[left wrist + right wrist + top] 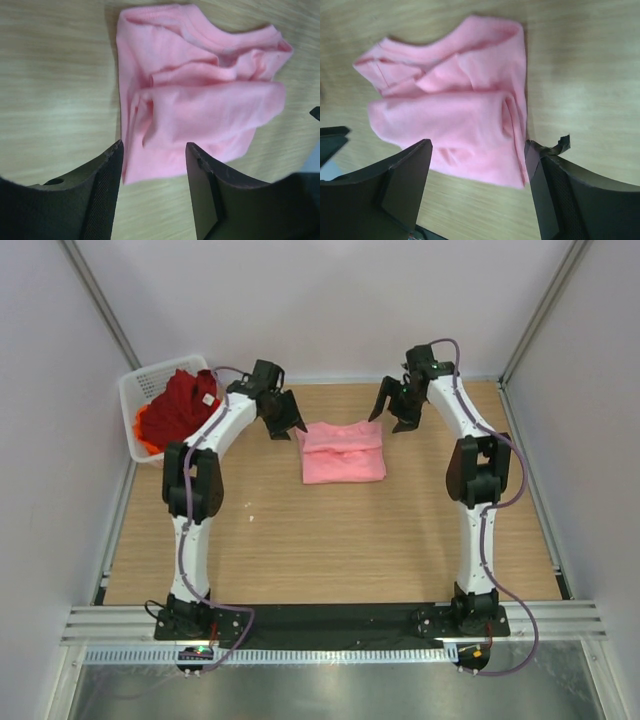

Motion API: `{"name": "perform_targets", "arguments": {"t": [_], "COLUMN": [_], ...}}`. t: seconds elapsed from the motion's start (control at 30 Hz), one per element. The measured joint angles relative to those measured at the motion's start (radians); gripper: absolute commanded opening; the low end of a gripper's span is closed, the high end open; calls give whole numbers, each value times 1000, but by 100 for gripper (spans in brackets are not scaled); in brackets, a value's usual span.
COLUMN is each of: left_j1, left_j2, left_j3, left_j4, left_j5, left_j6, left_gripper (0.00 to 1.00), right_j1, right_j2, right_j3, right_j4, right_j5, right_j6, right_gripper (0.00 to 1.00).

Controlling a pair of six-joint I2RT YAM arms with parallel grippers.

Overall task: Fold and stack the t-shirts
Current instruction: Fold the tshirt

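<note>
A light pink t-shirt (343,452) lies folded into a rough rectangle at the far middle of the wooden table. My left gripper (285,420) hovers just off its far left corner, open and empty. My right gripper (393,412) hovers off the far right corner, also open and empty. In the left wrist view the pink t-shirt (200,100) lies beyond the spread fingers of that gripper (154,150). The right wrist view shows the same pink t-shirt (455,105) past its gripper (477,147). A dark red t-shirt (180,400) with a white tag and an orange t-shirt (145,435) sit in the basket.
A white mesh basket (140,380) stands at the far left corner, beside the left arm's elbow. Grey walls and metal rails close in the table on three sides. A loose strip of black tape (559,145) sticks out from the right gripper's finger.
</note>
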Motion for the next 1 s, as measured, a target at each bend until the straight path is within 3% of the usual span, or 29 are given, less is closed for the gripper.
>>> {"name": "perform_targets", "arguments": {"t": [0.2, 0.4, 0.63, 1.0], "left_j1": [-2, -9, -36, -41], "left_j2": [-299, -509, -543, -616], "left_j3": [-218, -462, -615, -637], "left_j4": [-10, 18, 18, 21], "left_j5": [-23, -18, -4, 5], "left_j6": [34, 39, 23, 22], "left_gripper": [52, 50, 50, 50], "right_j1": [156, 349, 367, 363], "right_j2": [-208, -234, -172, -15], "right_j3": [-201, -265, -264, -138], "right_j4": [-37, -23, 16, 60], "right_j5": [182, 309, 417, 490], "right_j6": [-63, -74, -80, -136], "right_gripper": [81, 80, 79, 80]}}
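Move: The t-shirt lies folded, its middle some 10 cm to the right gripper's left, 4 cm back and about 8 cm below. Its near hem is roughly 7 cm farther back than that middle, at the same height. The left gripper stands about 22 cm left of the right one, level with it in reach and height; from the left gripper the t-shirt is about 12 cm right, 3 cm back and 8 cm below. Swing the right gripper, still open, back and left about 10 cm, then ease it forward and down some 5 cm each, low over the near edge of the t-shirt's flap, rolling roughly 30 degrees out of its leftward lean. Meanwhile draw the open left gripper back clear of the t-shirt, arcing up before it dips. ##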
